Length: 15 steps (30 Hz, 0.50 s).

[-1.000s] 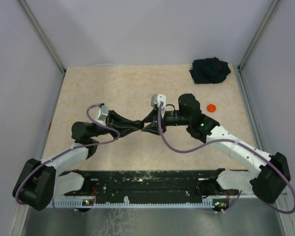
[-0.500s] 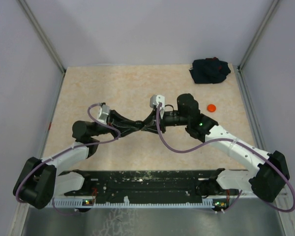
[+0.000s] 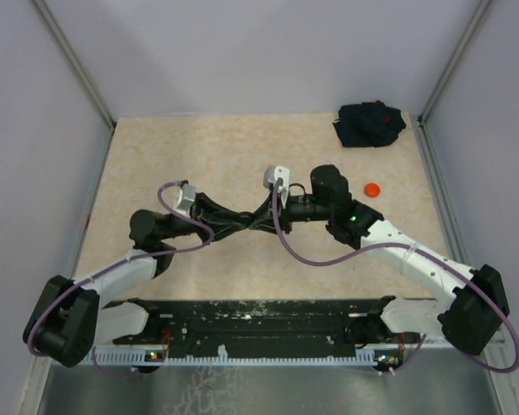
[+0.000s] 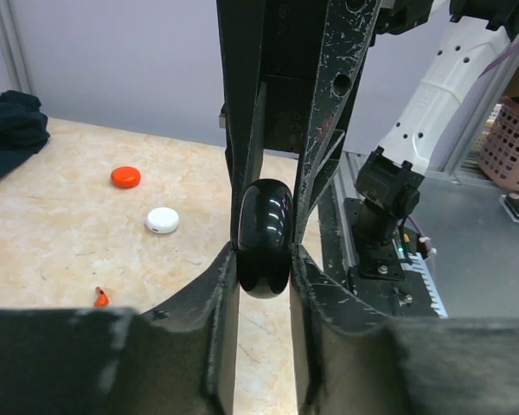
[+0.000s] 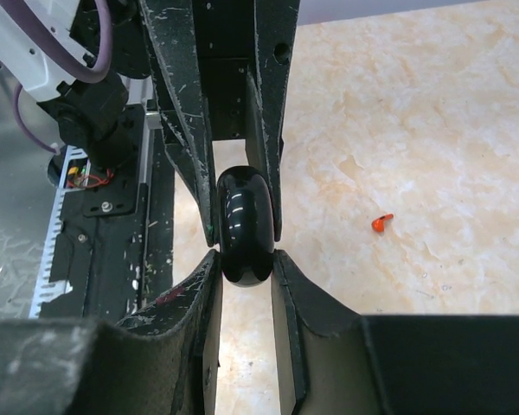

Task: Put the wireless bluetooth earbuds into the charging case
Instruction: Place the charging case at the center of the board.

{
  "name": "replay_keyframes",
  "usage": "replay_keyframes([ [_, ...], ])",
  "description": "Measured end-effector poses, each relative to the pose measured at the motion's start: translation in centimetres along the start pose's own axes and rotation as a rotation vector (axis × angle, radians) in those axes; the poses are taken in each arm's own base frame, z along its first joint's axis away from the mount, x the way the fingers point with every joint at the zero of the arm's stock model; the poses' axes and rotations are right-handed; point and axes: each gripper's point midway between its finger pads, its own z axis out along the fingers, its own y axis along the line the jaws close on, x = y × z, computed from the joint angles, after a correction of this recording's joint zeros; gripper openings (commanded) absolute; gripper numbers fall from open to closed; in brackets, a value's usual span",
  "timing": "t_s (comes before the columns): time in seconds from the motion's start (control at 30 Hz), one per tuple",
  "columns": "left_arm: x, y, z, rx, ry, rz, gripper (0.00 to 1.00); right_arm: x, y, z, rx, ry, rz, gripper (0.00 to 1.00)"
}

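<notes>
A glossy black round charging case (image 4: 265,239) hangs above the table's middle, clamped from two sides. My left gripper (image 4: 265,270) is shut on its near end, and my right gripper (image 5: 245,264) is shut on the opposite end of that case (image 5: 245,226). From above, the left gripper (image 3: 240,219) and the right gripper (image 3: 258,221) meet tip to tip and hide the case. One small red earbud (image 5: 381,223) lies on the table to the side, and the left wrist view catches it too, the earbud (image 4: 100,297) lying well left of the fingers.
An orange puck (image 3: 372,189) lies right of the right arm's wrist. A white puck (image 4: 163,220) lies near the orange puck (image 4: 125,177). A dark cloth bundle (image 3: 369,124) sits in the far right corner. Grey walls close in the table.
My right gripper's jaws have narrowed onto the black case. Both wrists have shifted slightly; the left gripper's hold is unchanged.
</notes>
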Motion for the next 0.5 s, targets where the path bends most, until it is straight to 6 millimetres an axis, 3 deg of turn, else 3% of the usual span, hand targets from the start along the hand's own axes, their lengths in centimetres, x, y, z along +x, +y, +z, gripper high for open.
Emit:
replay_keyframes([
  [0.13,0.3,0.8,-0.1,-0.047,0.009,0.017,0.55,0.0,-0.3,0.0,0.017,0.000,0.015,0.00],
  [0.3,0.2,2.3,-0.4,-0.142,0.004,0.038,0.69,0.0,-1.3,-0.3,0.061,-0.009,0.044,0.00],
  [0.5,0.8,4.1,-1.8,-0.296,-0.008,0.067,0.82,2.2,-3.9,-1.6,0.186,0.014,0.181,0.00],
])
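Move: The black charging case is gripped from both sides: its middle is about 1 cm to the right of the left hand's point and 1 cm to the left of the right hand's, level with each. From the right hand, the middle of the board lies some 15 cm ahead, 4 cm right and 20 cm below. On the board, at that same depth, one red earbud lies roughly 13 cm ahead and 8 cm left, another 16 cm ahead and 12 cm right. The left fingers spread wide and let go of the black case while that hand slides about 4 cm forward, then also eases left and down some 2 cm each, swinging counter-clockwise by some 15 degrees. The right hand keeps its pinch on the case and, slowly at first, carries it about 5 cm forward, to the right and downward towards the middle of the board, turning clockwise a little over 10 degrees. ##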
